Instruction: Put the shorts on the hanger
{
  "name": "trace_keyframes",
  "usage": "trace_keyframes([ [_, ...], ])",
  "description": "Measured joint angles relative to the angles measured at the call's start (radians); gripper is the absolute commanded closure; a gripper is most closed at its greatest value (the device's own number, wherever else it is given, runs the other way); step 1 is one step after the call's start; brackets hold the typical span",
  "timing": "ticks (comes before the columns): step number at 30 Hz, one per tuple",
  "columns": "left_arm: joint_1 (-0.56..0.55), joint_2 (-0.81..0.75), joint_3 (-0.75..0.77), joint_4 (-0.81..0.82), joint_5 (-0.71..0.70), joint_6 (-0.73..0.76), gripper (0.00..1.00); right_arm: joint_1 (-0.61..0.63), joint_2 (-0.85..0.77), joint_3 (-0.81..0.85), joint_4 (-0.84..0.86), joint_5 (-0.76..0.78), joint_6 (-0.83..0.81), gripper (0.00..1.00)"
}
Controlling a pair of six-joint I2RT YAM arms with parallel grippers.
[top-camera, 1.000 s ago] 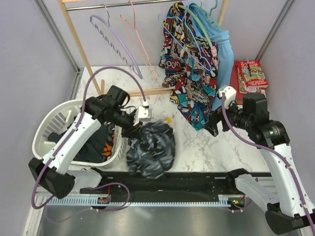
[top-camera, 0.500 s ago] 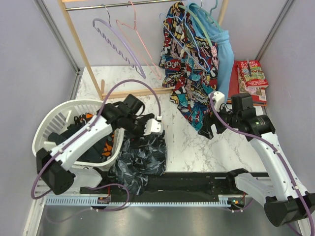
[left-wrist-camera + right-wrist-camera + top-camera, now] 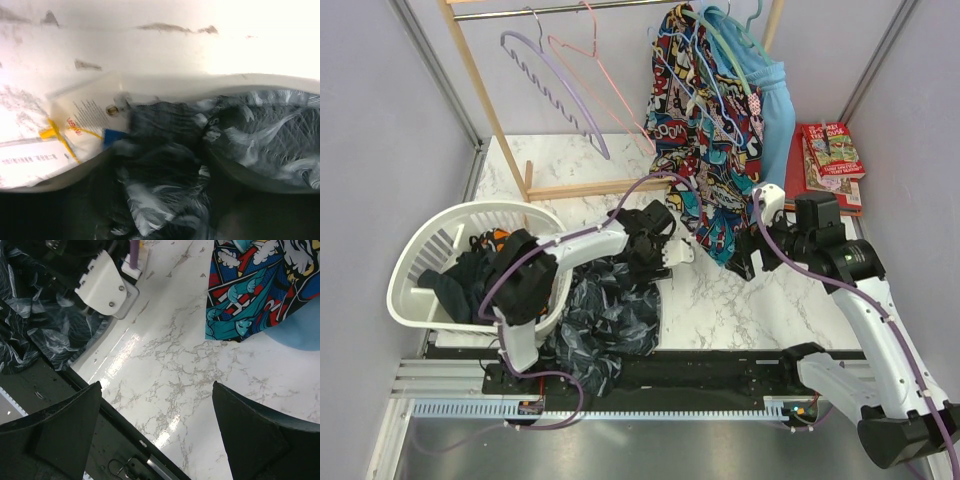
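The shorts (image 3: 610,320), dark with a grey leaf print, lie crumpled on the marble table near its front edge, beside the basket. My left gripper (image 3: 670,255) hovers at their far right edge. In the left wrist view its jaws (image 3: 160,155) stand wide apart, with the shorts (image 3: 165,190) and their white tag (image 3: 75,130) close below. The thin pale hanger (image 3: 705,95) hangs on the rail in front of the comic-print garment. My right gripper (image 3: 745,262) is open over bare marble (image 3: 156,385), just below that garment's hem.
A white laundry basket (image 3: 420,250) with dark clothes stands at the left. The wooden rack (image 3: 490,110) carries a lavender hanger (image 3: 555,90), a pink hanger (image 3: 600,80), the comic-print garment (image 3: 700,170) and a light-blue garment (image 3: 775,110). Books (image 3: 830,150) lie at back right.
My left gripper opened and let the shorts drop onto the table by the basket. The left arm then swung right toward the table's middle. The right arm barely shifted.
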Motion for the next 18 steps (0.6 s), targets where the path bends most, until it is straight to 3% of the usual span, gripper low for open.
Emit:
trace_keyframes([
  [1,0.000,0.028,0.019,-0.003,0.000,-0.010,0.68,0.000,-0.003,0.000,0.002,0.007,0.007,0.02],
  [2,0.000,0.055,0.043,-0.010,0.003,-0.018,0.89,-0.001,-0.005,0.000,0.003,0.013,0.013,0.02],
  [4,0.002,0.093,0.095,-0.051,0.026,-0.028,0.98,-0.007,-0.007,0.000,0.003,0.023,0.027,0.02],
  [10,-0.015,0.029,0.259,-0.163,0.140,-0.067,0.98,-0.021,-0.007,0.003,0.002,0.041,0.054,0.02],
  [15,-0.114,-0.116,0.446,-0.182,0.123,-0.082,0.96,-0.025,0.013,0.035,0.003,0.040,0.056,0.03],
  [16,-0.159,-0.153,0.451,-0.177,0.114,-0.085,0.91,-0.025,0.020,0.043,0.003,0.039,0.056,0.03],
  [17,-0.218,-0.189,0.439,-0.167,0.108,-0.094,0.71,-0.025,0.029,0.053,0.003,0.036,0.055,0.03],
  [18,-0.285,-0.221,0.414,-0.159,0.102,-0.100,0.60,-0.025,0.038,0.059,0.002,0.034,0.052,0.03],
])
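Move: The left hand stands open just above the far right end of the black shorts; their middle lies about 10 cm back and 8 cm to the left of the hand, some 3 cm lower. The rack's bottom bar runs across about 18 cm straight ahead. The comic-print garment hangs some 22 cm ahead, 10 cm to the right and 25 cm higher; the laundry basket stands level, 34 cm to the left. From the right hand, the shorts lie about 28 cm left, 6 cm back and 21 cm below. The left hand sinks a last centimetre onto the far right end of the black shorts, its wide-open fingers shutting to pinch the cloth near the waistband. It then rises quickly with the cloth in its grip, some 22 cm up and about 11 cm to the right, drawing back some 8 cm near the end, while the wrist tilts about 30 degrees so the fingers lean more to the right. ##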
